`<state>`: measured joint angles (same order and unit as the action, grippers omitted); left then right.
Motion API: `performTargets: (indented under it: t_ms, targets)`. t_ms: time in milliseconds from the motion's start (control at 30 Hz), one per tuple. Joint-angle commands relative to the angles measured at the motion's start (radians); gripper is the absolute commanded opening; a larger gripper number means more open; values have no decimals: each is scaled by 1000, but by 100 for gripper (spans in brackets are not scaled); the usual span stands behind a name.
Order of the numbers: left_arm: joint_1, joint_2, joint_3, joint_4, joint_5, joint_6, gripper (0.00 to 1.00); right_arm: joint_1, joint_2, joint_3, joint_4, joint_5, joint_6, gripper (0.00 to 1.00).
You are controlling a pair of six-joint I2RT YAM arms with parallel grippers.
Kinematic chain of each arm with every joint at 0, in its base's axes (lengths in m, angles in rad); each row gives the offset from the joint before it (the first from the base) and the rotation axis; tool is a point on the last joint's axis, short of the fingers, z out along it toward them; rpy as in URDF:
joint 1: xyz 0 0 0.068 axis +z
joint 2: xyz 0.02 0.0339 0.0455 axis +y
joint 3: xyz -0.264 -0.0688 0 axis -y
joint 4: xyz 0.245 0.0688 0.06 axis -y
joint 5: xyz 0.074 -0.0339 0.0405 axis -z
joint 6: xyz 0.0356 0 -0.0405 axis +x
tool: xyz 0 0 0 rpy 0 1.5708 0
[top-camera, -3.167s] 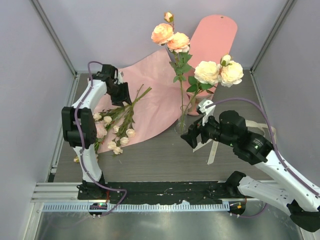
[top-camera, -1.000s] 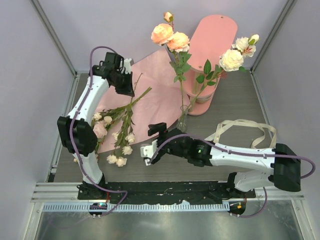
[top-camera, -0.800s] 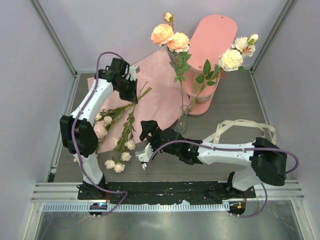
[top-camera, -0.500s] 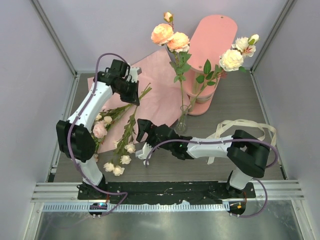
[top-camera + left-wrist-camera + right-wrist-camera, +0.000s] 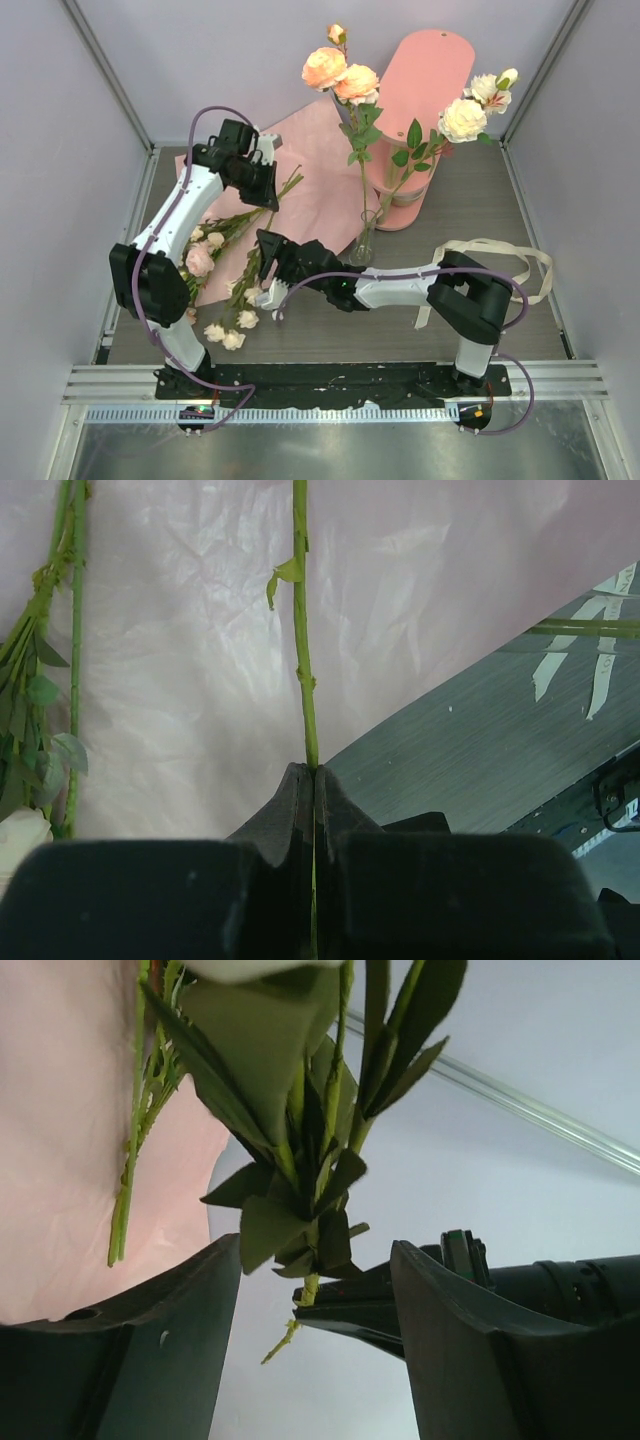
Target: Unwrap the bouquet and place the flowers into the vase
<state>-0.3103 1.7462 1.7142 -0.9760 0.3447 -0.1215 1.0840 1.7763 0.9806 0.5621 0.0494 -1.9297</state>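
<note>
The bouquet lies undone: its pink paper [image 5: 310, 190] is spread flat with loose flowers [image 5: 213, 237] on it. My left gripper [image 5: 264, 188] [image 5: 313, 773] is shut on the bare end of one green stem [image 5: 300, 630], whose small roses [image 5: 238, 320] hang toward the front. My right gripper [image 5: 262, 283] [image 5: 315, 1290] stands open around that stem's leafy part [image 5: 305, 1200], with the fingers [image 5: 170, 1340] not touching it. The clear glass vase [image 5: 362, 250] holds a stem with peach roses [image 5: 340, 72] and one with cream roses [image 5: 468, 112].
A pink tiered shelf [image 5: 425, 85] stands behind the vase at the back right. Cream ribbon [image 5: 495, 262] lies looped on the grey table [image 5: 330, 330] to the right. Walls close in the left, right and back sides.
My right arm has swung left across the table, from beside the vase to the stem held by my left gripper, and its jaws have narrowed. The left gripper has shut on the stem and lifted it.
</note>
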Motion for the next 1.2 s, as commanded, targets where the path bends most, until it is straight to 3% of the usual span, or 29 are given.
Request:
performTargets:
  t_ms: [0, 433, 467, 533, 567, 633, 733, 800, 900, 1033, 1167]
  targets:
    - [-4, -43, -8, 33, 23, 16, 0, -6, 37, 52, 73, -36, -17, 65]
    - [-4, -57, -5, 33, -22, 16, 3, -6, 103, 81, 168, -36, -9, 23]
    - [-4, -56, 1, 27, -36, 14, 12, -6, 103, 79, 170, -33, -9, 16]
    - [0, -59, 4, 22, -64, 5, 25, -3, 94, 76, 171, -28, 1, 12]
    - [7, -71, 4, 25, -73, -1, 47, 1, 88, 69, 171, -28, 9, 8]
    - [40, -94, -27, 55, -75, -29, 65, 13, 65, 58, 170, -28, 43, 5]
    - [99, -149, -68, 120, -93, -64, 72, 31, 14, 23, 177, -26, 125, 1]
    - [140, -188, -91, 157, -125, -84, 73, 40, -17, 0, 193, -28, 267, 1]
    - [187, -252, -137, 217, -194, -96, 75, 48, -110, 18, 49, -36, 438, 1]
    - [232, -324, -188, 289, -266, -118, 77, 48, -201, 107, -99, -77, 905, 1]
    - [279, -378, -235, 336, -320, -139, 77, 47, -314, 116, -120, -103, 1239, 1]
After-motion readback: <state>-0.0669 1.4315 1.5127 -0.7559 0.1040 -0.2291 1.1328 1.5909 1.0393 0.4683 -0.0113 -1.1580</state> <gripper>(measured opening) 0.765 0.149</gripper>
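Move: The left hand pinches a white flower near its cut end. The part of its stem meant for the right hand lies about 7 cm back and 2 cm left of the left hand, nearly level; from the right hand it is some 2 cm to the left and 1 ahead. The remaining flowers lie about 9 cm left, 2 back and 15 below the left hand. From the right hand the vase stands roughly 21 cm right, 2 ahead and 10 below. Leftward by some 2 cm, the right hand eases around the stem and closes to pinch it while the left still holds it. Then the left opens wide, lets go and sweeps left about 12 cm, rising over the remaining flowers as it turns counter-clockwise; the right draws the flower up and back, rolling some 40 degrees so the bloom end rises. ##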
